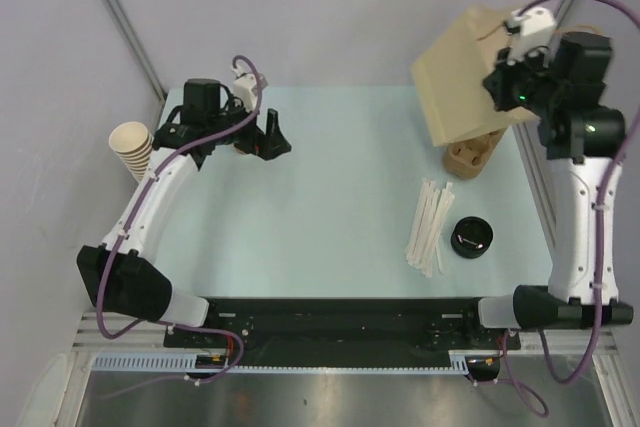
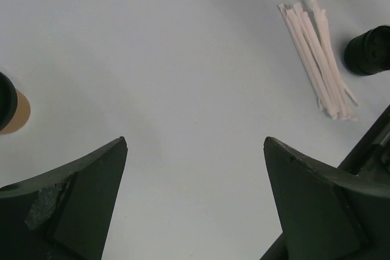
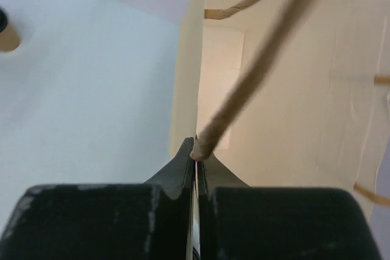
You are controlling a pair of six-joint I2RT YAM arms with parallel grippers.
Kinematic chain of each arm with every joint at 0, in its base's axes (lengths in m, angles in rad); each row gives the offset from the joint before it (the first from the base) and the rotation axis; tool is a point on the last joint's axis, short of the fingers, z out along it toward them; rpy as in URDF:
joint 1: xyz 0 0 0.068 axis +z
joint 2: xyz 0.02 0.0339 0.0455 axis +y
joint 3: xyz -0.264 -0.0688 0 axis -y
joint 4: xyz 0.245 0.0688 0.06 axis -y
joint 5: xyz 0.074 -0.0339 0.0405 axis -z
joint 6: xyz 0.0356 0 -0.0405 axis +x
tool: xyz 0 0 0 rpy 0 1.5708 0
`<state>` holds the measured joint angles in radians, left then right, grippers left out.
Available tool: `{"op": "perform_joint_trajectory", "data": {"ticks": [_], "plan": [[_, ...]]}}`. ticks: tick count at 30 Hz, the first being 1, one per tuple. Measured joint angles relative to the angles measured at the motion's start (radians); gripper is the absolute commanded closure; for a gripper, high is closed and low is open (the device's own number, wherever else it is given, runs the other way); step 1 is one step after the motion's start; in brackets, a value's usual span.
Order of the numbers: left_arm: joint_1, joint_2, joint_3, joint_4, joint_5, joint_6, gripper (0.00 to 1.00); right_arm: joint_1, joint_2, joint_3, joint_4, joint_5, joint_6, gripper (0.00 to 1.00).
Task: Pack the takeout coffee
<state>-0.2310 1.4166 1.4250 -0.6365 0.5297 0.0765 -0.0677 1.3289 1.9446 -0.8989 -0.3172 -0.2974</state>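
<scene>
The small tan cup stands on the table at the left edge of the left wrist view, with something black on top. It also shows far off in the right wrist view. In the top view it is mostly hidden beside my left gripper, which is open and empty well above the table. The brown pulp carrier tray sits at the far right, partly under a tan paper bag. My right gripper is shut on the bag's top edge by the twisted paper handle and holds the bag off the table.
A stack of nested tan cups lies off the table's left edge. White wrapped straws and black round lids lie at the right front, also in the left wrist view. A grey wall lies behind.
</scene>
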Motion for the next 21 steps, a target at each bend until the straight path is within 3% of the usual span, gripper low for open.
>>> {"op": "perform_joint_trajectory", "data": {"ticks": [6, 11, 21], "plan": [[0.116, 0.016, 0.001, 0.003, 0.087, -0.077, 0.01, 0.346, 0.172, -0.004, 0.004, 0.083, -0.037, 1.00], [0.127, 0.016, 0.001, -0.002, 0.108, -0.081, 0.01, 0.584, 0.262, -0.048, 0.052, 0.179, -0.071, 1.00], [0.148, 0.016, 0.001, -0.020, 0.113, -0.079, 0.00, 0.841, 0.433, -0.100, 0.174, 0.455, -0.082, 1.00]]}}
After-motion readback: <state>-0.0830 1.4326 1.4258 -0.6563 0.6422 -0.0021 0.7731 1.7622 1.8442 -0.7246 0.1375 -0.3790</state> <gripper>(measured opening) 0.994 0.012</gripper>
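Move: The paper bag already hangs by a twisted handle from the shut right fingers; the clear spot it is bound for, mid-table, lies some 10 cm ahead, 27 cm left and 45 cm below. The lidded cup stands about 10 cm farther out and 22 cm left of that spot. From the right hand, the straws lie 4 cm back and 2 cm left, the cup carrier 24 cm ahead and 14 cm right. From the left hand, the spot is 10 cm ahead, 10 cm right, 27 cm below. The bag is swept quickly leftward, away from above the cup carrier and straws towards mid-table, the right hand carrying it about 29 cm left and 18 cm down while keeping its pinch on the handle. The wrist turns some 25 degrees counter-clockwise, its left side dipping and its fingers tipping down. Open and empty, the left hand shifts about 4 cm left, out of the bag's way. ##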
